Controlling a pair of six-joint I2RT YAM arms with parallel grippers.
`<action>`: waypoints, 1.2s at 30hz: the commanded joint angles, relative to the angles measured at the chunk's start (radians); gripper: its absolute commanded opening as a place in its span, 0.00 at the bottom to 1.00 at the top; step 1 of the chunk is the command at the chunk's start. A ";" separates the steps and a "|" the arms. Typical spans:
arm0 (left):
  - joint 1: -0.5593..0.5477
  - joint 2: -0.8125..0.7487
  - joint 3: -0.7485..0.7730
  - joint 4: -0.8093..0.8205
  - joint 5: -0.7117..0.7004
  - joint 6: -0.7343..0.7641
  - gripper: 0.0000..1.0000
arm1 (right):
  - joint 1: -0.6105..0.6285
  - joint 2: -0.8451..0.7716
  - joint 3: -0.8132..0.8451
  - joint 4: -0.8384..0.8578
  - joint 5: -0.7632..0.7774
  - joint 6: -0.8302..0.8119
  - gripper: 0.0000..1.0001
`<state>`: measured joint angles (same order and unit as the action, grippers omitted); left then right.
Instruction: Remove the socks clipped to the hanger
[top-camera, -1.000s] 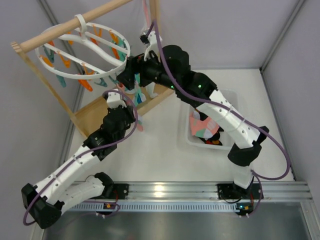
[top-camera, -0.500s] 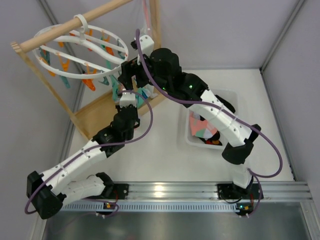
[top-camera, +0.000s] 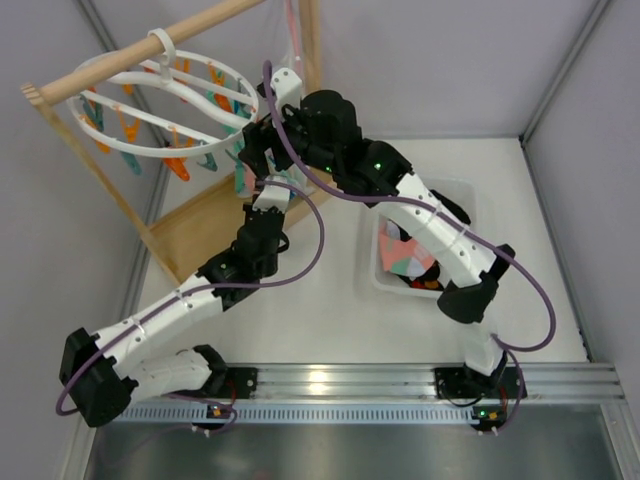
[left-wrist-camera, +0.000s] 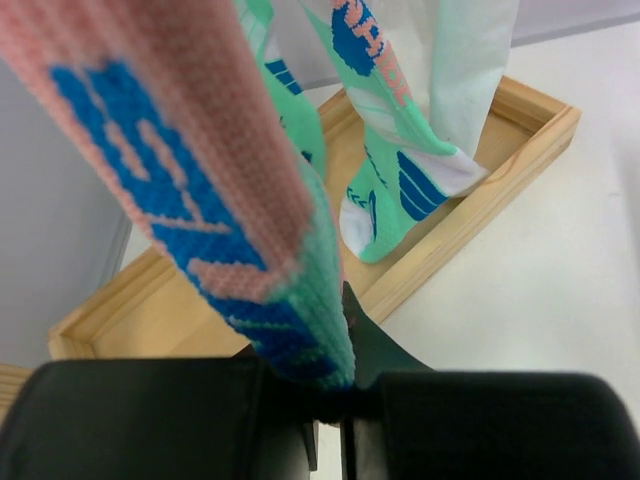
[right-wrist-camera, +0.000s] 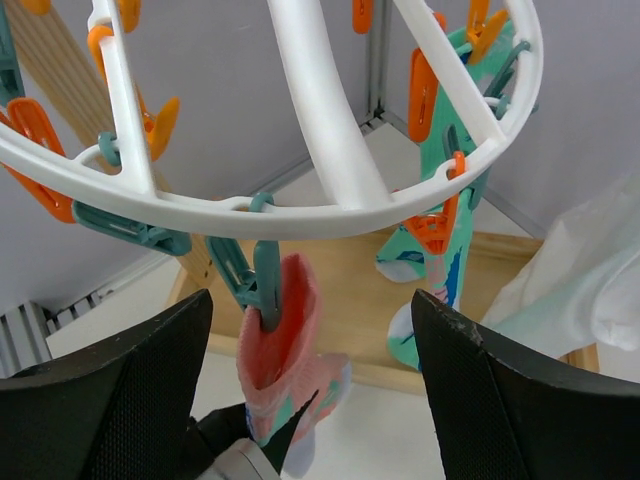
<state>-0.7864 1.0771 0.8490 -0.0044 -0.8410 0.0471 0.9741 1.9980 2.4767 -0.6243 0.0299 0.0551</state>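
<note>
The hanger (top-camera: 130, 150) is a white ring with orange and teal clips, hooked on a wooden rail. In the right wrist view a pink sock (right-wrist-camera: 290, 350) with teal and blue patches hangs from a teal clip (right-wrist-camera: 255, 285) under the ring (right-wrist-camera: 320, 215). My left gripper (left-wrist-camera: 335, 400) is shut on that sock's (left-wrist-camera: 200, 180) lower end. My right gripper (right-wrist-camera: 310, 300) stands open just below the ring, one finger on each side of the clip and sock, touching neither. A mint sock (right-wrist-camera: 430, 270) hangs from an orange clip (right-wrist-camera: 432, 225) further along.
The wooden rail (top-camera: 150, 50) stands on a wooden base frame (left-wrist-camera: 480, 190) right under the hanging socks. A white bin (top-camera: 460, 195) holding loose socks (top-camera: 410, 255) sits on the table to the right. Both arms crowd the ring's right edge.
My left arm turned, its gripper staying almost in place and still holding the sock. The right gripper sank a little at the ring's edge, jaws slightly narrower. The hanger swung and tilted.
</note>
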 joint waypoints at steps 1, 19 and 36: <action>-0.007 0.020 0.010 0.061 -0.010 0.083 0.00 | -0.002 0.031 0.044 0.086 -0.070 -0.017 0.77; -0.007 0.098 0.070 0.064 0.003 0.155 0.00 | 0.066 0.074 -0.008 0.215 0.192 -0.150 0.71; -0.005 0.060 0.047 0.069 0.003 0.140 0.00 | 0.097 0.120 -0.022 0.296 0.202 -0.211 0.51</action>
<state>-0.7876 1.1698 0.8867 0.0154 -0.8425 0.1864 1.0447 2.1132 2.4607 -0.4084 0.2230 -0.1215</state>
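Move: The teal clip that holds the pink sock lies about 5 cm to the right hand's left, 2 cm ahead and 2 cm below, with the hanger's white rim just above it, some 2 cm above the hand's height. The other hanging sock is about 11 cm ahead of the right hand, 2 cm to its left and 5 cm lower. For the left hand, already pinching the pink sock, the clip is roughly 6 cm above, 3 cm left and 1 cm back. The right hand reaches left and forward about 5 cm, dipping, lifting briefly and dipping again to end some 2 cm lower, so that its fingertips come in under the hanger rim on both sides of the teal clip, while the fingers narrow from wide to about half open and the wrist rolls some 10 degrees, its left side sinking. The left hand keeps its pinch on the pink sock under the clip, easing about 1 cm forward and slightly right and down with a roll of about 10 degrees, left side up. ##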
